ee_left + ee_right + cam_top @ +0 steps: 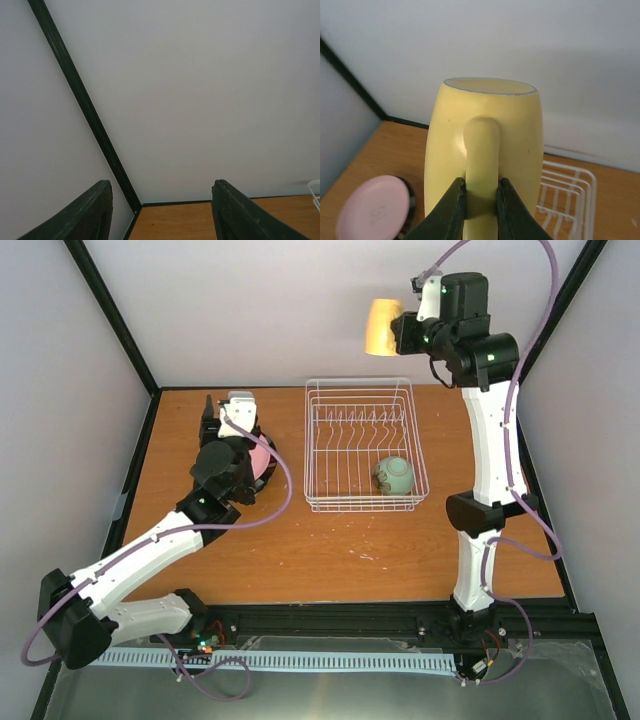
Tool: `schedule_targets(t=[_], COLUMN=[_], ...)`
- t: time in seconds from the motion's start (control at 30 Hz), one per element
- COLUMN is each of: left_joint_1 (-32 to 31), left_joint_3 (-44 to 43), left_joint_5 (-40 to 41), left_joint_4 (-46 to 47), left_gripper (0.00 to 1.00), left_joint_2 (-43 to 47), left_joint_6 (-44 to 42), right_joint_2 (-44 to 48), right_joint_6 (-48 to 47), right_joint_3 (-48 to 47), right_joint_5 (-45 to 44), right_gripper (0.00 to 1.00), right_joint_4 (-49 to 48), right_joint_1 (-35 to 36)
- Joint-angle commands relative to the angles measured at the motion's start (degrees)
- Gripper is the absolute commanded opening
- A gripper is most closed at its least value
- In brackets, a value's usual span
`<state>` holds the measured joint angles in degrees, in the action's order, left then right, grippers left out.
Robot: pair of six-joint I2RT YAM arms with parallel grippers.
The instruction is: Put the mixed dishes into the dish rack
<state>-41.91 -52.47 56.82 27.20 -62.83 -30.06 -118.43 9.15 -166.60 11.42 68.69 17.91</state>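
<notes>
High above the table's back right, my right gripper (pixel 399 332) (pixel 481 189) is shut on the handle of the pale yellow mug (pixel 382 327) (pixel 485 125), which lies on its side with its mouth toward the back wall. Below it stands the white wire dish rack (pixel 312 440) (pixel 570 192), with the mint green bowl (pixel 394 475) in its front right corner. To the rack's left, a pink plate (pixel 263 458) (pixel 372 207) lies on a dark-rimmed plate (pixel 410 200). Over them my left gripper (pixel 224 406) (pixel 161 187) is open and holds nothing, pointing at the back left corner.
Grey walls and black frame posts (pixel 80 100) close in the wooden table (pixel 340 550) at the back and sides. My left arm (pixel 150 550) stretches across the front left. My right arm's white column (pixel 490 460) rises just right of the rack.
</notes>
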Motion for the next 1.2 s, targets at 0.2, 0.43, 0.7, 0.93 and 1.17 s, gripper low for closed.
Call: schedule_targets(t=[0.2, 0.43, 0.7, 0.93, 1.17], left_joint_1=[2.1, 3.8, 5.7, 7.8, 9.5], left_joint_3=[-6.5, -11.9, -14.3, -12.1, -8.9], left_joint_5=[-6.9, -12.3, -16.4, -18.9, -21.2], left_joint_4=[-5.6, -6.2, -9.3, -11.9, -11.6], left_gripper=[0.53, 0.53, 0.53, 0.52, 0.51], left_joint_2=[-2.7, -5.9, -9.0, -9.4, -10.0], left_joint_6=[9.1, 8.6, 11.0, 14.9, 16.5], right_joint_2=[4.5, 13.9, 6.3, 12.3, 23.8], right_joint_6=[-5.3, -16.7, -26.4, -25.1, -19.4], right_joint_3=[0.3, 20.0, 29.4, 55.1, 81.6], right_joint_5=[-17.7, -17.1, -16.5, -15.7, -13.3], right_gripper=[0.03, 0.03, 0.03, 0.03, 0.03], right_joint_4=[-9.0, -43.0, -41.6, -44.6, -55.4], right_joint_1=[0.6, 5.6, 4.1, 0.8, 0.3])
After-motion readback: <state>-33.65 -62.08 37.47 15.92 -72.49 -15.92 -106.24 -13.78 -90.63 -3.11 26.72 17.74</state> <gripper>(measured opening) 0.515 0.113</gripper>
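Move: The right hand already grips the yellow mug by its handle, high up; the dish rack's middle lies about 7 cm ahead, 2 cm left and 42 cm below. The green bowl in the rack is some 3 cm back, 4 cm right and 43 cm below the hand. From the empty left hand the rack is roughly 19 cm ahead, 32 cm right and 35 cm below. Right hand dips, rises, then lowers the gripped mug, net 30 cm down, towards the rack; left edges forward. ##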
